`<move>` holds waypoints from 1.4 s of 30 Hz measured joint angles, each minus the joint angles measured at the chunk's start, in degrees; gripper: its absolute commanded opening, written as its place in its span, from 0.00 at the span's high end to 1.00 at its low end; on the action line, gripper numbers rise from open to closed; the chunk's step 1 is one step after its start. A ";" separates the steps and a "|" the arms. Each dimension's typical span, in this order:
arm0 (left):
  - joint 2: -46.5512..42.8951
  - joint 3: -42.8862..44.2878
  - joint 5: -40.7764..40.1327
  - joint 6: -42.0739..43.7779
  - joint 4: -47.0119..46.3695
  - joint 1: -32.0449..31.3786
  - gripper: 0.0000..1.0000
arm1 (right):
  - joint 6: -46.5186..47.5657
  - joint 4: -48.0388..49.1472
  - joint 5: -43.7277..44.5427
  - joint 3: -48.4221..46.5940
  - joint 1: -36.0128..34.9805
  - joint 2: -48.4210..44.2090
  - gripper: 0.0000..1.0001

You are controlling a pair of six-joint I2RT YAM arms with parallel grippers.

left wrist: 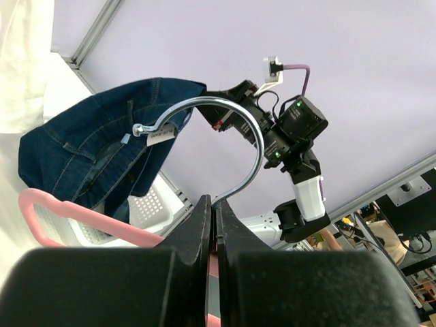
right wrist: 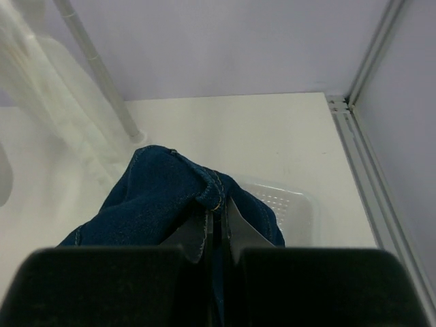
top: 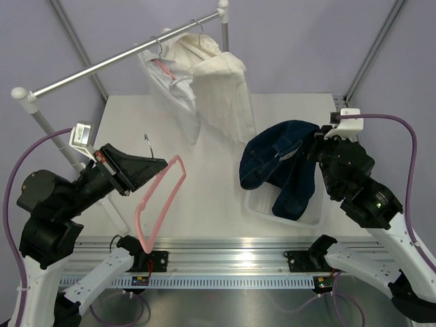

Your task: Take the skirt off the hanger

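A pink hanger (top: pixel 163 197) with a metal hook (left wrist: pixel 253 129) is held at its neck by my left gripper (top: pixel 161 164), which is shut on it (left wrist: pixel 215 204) above the table's left side. No cloth hangs on its pink frame. The dark blue denim skirt (top: pixel 279 160) hangs apart from the hanger at the right. My right gripper (top: pixel 317 146) is shut on the skirt's stitched edge (right wrist: pixel 219 204). The skirt's lower part droops into a white basket (top: pixel 261 205).
A clothes rail (top: pixel 116 60) crosses the back left on white posts, with cream garments (top: pixel 221 85) on hangers hanging from it. The rail's upright pole (right wrist: pixel 95 68) stands at the back. The perforated basket (right wrist: pixel 294 204) sits on the white table near its right front.
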State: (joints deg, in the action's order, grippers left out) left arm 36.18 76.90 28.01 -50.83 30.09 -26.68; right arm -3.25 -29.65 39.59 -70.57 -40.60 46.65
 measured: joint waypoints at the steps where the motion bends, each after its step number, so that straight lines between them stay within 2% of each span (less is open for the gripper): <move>1: -0.07 0.00 0.00 0.00 0.00 0.00 1.00 | -0.87 -0.90 1.77 0.61 0.09 -1.18 1.00; 9: -0.33 -0.79 0.02 -0.02 -0.20 0.00 1.00 | -4.35 -6.80 10.08 1.88 0.22 -13.46 1.00; 15: -1.07 -2.16 0.02 -0.17 -0.20 0.00 1.00 | -6.51 -9.94 9.99 3.52 0.33 -13.40 1.00; 18: -1.40 -2.29 0.02 -0.20 -0.15 0.00 1.00 | -7.32 -10.12 6.05 4.72 0.44 -9.44 1.00; 27: -2.05 -2.27 -0.09 -0.15 0.87 0.00 1.00 | -12.35 -5.44 -11.32 5.22 0.52 10.58 1.00; 37: -2.16 -2.49 -0.15 -0.07 1.25 0.00 1.00 | -17.03 2.95 -25.42 4.68 0.55 7.76 1.00; 42: -2.23 -2.80 -0.15 -0.04 1.14 0.00 1.00 | -18.78 2.71 -22.97 3.10 0.52 7.96 1.00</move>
State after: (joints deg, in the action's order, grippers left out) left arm 33.95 74.11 27.86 -50.87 31.22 -26.68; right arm -22.02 -26.94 16.62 -67.46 -40.07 54.61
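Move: Beneath the right hand, which still pinches the denim skirt by its edge, is the white basket, its middle about 5 cm ahead, 6 cm to the left and some 36 cm below. From that hand the white shirt on the rail hangs roughly 18 cm farther out, 28 cm left and 5 cm lower. For the left hand, which still holds the pink hanger, the basket is some 21 cm ahead, 40 cm to its right and 45 cm down. Swinging the held skirt, the right hand first draws back about 6 cm and 8 cm to the right, then sweeps left by nearly 20 cm, forward and down over the basket, dipping about 11 cm below its start before rising about 5 cm again. The wrist tips down and turns counter-clockwise, roughly 20 degrees each, while the closed fingers keep their grip on the skirt. ##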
